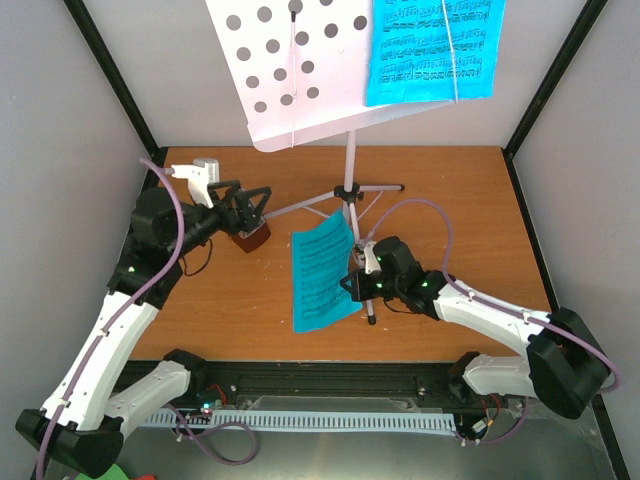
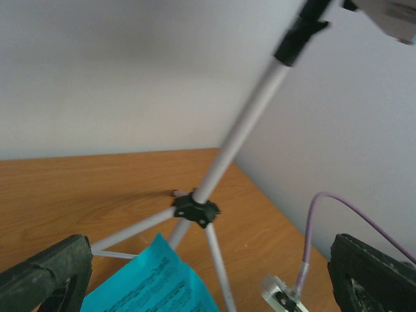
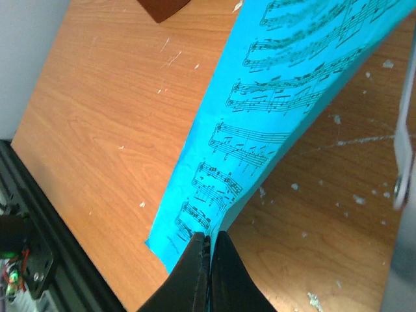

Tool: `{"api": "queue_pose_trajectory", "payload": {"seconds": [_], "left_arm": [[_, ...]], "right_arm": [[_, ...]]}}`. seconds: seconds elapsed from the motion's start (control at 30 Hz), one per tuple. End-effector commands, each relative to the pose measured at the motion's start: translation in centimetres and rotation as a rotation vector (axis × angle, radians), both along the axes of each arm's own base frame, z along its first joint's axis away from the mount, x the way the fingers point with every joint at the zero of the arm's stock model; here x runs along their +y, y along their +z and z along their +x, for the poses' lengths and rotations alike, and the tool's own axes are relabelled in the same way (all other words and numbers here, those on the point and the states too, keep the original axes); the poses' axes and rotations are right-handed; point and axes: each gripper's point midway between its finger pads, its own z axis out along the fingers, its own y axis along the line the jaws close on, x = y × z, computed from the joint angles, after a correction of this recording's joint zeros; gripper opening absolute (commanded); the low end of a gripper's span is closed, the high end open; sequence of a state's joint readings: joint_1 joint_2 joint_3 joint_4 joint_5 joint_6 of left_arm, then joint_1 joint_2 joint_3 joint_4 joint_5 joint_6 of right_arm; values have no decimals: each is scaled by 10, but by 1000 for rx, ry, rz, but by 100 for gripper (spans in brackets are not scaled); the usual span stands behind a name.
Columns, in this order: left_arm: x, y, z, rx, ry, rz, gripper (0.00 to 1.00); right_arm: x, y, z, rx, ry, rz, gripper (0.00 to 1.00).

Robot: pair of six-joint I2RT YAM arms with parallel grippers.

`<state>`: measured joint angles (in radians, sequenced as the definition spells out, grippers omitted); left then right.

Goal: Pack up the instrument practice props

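Observation:
The silver music stand (image 1: 349,165) rises from its tripod hub (image 2: 195,210) at the back of the table. Its perforated desk (image 1: 285,75) carries one cyan sheet-music page (image 1: 435,50). My right gripper (image 3: 209,244) is shut on the edge of a second cyan page (image 3: 273,110), which hangs curved over the table centre (image 1: 322,275). The dark red-brown metronome (image 1: 251,238) stands at the left, partly hidden under my left gripper (image 1: 245,205). That gripper is open wide with nothing between its fingers (image 2: 45,276). The left wrist view does not show the metronome.
A tripod leg (image 3: 404,149) runs close beside my right gripper. Other legs (image 1: 300,205) spread toward the metronome and to the right. White walls with black posts enclose the wooden table (image 1: 450,200). A purple cable (image 2: 312,227) loops near the right arm.

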<state>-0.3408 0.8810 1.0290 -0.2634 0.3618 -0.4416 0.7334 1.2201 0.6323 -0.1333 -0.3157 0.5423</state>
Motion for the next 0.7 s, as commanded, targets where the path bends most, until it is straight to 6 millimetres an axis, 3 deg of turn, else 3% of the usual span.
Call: {"api": "queue_pose_trajectory", "payload": {"seconds": [0.0,0.13,0.2,0.3,0.4,0.57,0.67], "left_arm": [[11,29,-6,-20,29,-10,99],[9,36,-4,-5,22,-64,99],[11,40,-4,-10,30,-82,100],[15,39,-1,-4,58,-91,99],[18,31,6,26,82,-96,99],[23,25,14,42,119,-100,100],[26,26,15,40,138,-100,99]], "right_arm": [[9,7,20,-48,-57,12,3],[23,1,22,-36,-11,23,5],[27,2,21,-39,11,25,11],[27,14,20,-75,24,45,28],[23,31,18,-124,32,59,53],[4,63,18,-227,0,42,75],[-19,88,25,-290,-49,38,85]]}}
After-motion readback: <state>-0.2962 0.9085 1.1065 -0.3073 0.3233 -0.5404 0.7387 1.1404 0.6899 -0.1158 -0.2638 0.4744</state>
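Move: The right hand still pinches the blue music sheet by its right edge, bound for the bare table about 14 cm to its left, level with it and some 11 cm below. From this hand, the metronome lies around 23 cm ahead, 25 cm left and 9 cm lower; the stand's near foot is about 4 cm back and 7 cm right, down at table level. From the left hand, that bare spot lies roughly 6 cm back, 12 cm right and 38 cm below. The right hand lets go of the music sheet's edge: still pinching, it eases about 2 cm down and a little forward and left, then spreads its fingers wide and lifts some 7 cm off the paper, the wrist tilting about 10 degrees as the fingertips swing forward. The left hand, open and empty, rises about 2.5 cm, then drifts slightly left and forward. ##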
